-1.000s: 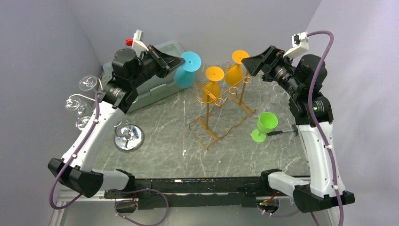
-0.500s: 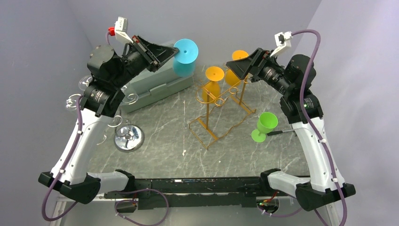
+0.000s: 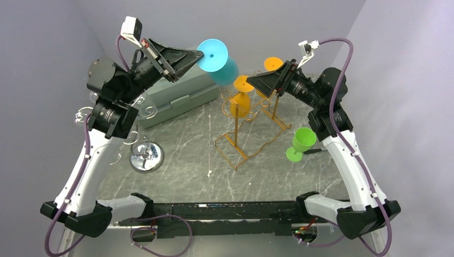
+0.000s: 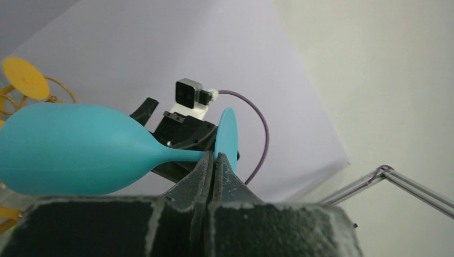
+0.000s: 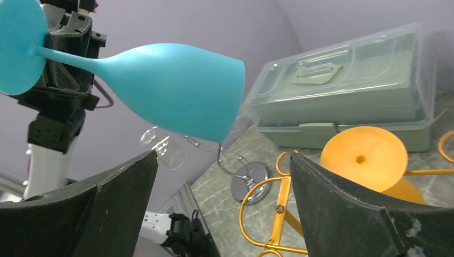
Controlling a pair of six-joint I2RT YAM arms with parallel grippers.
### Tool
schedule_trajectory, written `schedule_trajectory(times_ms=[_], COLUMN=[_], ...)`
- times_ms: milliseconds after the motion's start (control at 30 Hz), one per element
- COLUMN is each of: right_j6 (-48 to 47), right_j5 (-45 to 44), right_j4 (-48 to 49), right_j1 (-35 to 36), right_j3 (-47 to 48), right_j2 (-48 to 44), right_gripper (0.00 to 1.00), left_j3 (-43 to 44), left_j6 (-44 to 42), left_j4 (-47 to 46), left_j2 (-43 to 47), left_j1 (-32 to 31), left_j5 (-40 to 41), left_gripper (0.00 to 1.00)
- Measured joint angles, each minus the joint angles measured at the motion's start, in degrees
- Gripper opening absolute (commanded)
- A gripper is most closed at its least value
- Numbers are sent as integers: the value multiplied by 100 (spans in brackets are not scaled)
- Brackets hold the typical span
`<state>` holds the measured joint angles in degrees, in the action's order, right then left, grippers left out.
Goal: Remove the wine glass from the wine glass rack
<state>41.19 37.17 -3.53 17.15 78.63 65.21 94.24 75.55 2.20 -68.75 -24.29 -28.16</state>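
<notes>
A teal wine glass (image 3: 217,58) hangs tilted in the air above the back of the table, away from the rack, its foot toward the left arm. My left gripper (image 3: 198,54) is shut on its stem (image 4: 182,155), just behind the foot (image 4: 226,133). The golden-orange wine glass rack (image 3: 247,124) stands mid-table with two orange glasses (image 3: 243,88) hanging upside down from its loops. My right gripper (image 3: 250,82) is open beside the rack's top, holding nothing. In the right wrist view the teal glass (image 5: 176,91) floats beyond the right gripper (image 5: 223,160), with an orange foot (image 5: 364,158) at its right finger.
A green wine glass (image 3: 302,142) stands upright on the table right of the rack. A lidded plastic box (image 3: 182,99) sits at the back left. A chrome round-based stand (image 3: 145,156) with clear glasses (image 3: 88,115) stands at the left edge.
My left arm has lifted the teal glass higher and moved it toward the back of the table, tilting it. My right arm has moved left toward the rack's top, its jaws a little wider.
</notes>
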Motion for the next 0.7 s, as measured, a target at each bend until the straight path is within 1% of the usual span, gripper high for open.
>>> schedule_trajectory(times_ms=[200, 467, 700], right_j6=[525, 1506, 2247], right_j5=[376, 761, 955], right_j4=[905, 2470, 3560], right_j1=[4, 15, 42], right_j3=[-278, -426, -433], right_j2=[107, 348, 522], right_gripper=[98, 98, 96], left_j3=[-302, -597, -708], left_j6=[597, 1290, 1700], left_j4=[-761, -1615, -2260], left_j2=[66, -11, -61], left_j1=[-17, -94, -179], left_j5=[-203, -343, -363], left_gripper=[0, 0, 0])
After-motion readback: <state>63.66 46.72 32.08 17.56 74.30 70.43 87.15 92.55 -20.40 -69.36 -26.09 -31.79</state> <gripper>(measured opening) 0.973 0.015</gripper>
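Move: The left gripper already holds the blue wine glass near its foot; the bowl hangs about 4 cm ahead of that hand, 5 cm right and 8 cm below. From the open right gripper, the bowl lies roughly 8 cm left, level fore and aft, and 4 cm higher. The near orange glass on the rack is about 8 cm ahead of the right hand, 2 cm left and 15 cm below; the far orange glass is 14 cm ahead, 7 cm right and equally low. Raise the open right gripper about 5 cm, easing it back and left by a couple of centimetres while turning counter-clockwise and tipping its fingers up, some 20 degrees in all, to face the bowl. Keep the left pinch on the stem; lift and draw back about 2.5 cm each, rolling and turning clockwise so the bowl swings right towards the right fingers. ##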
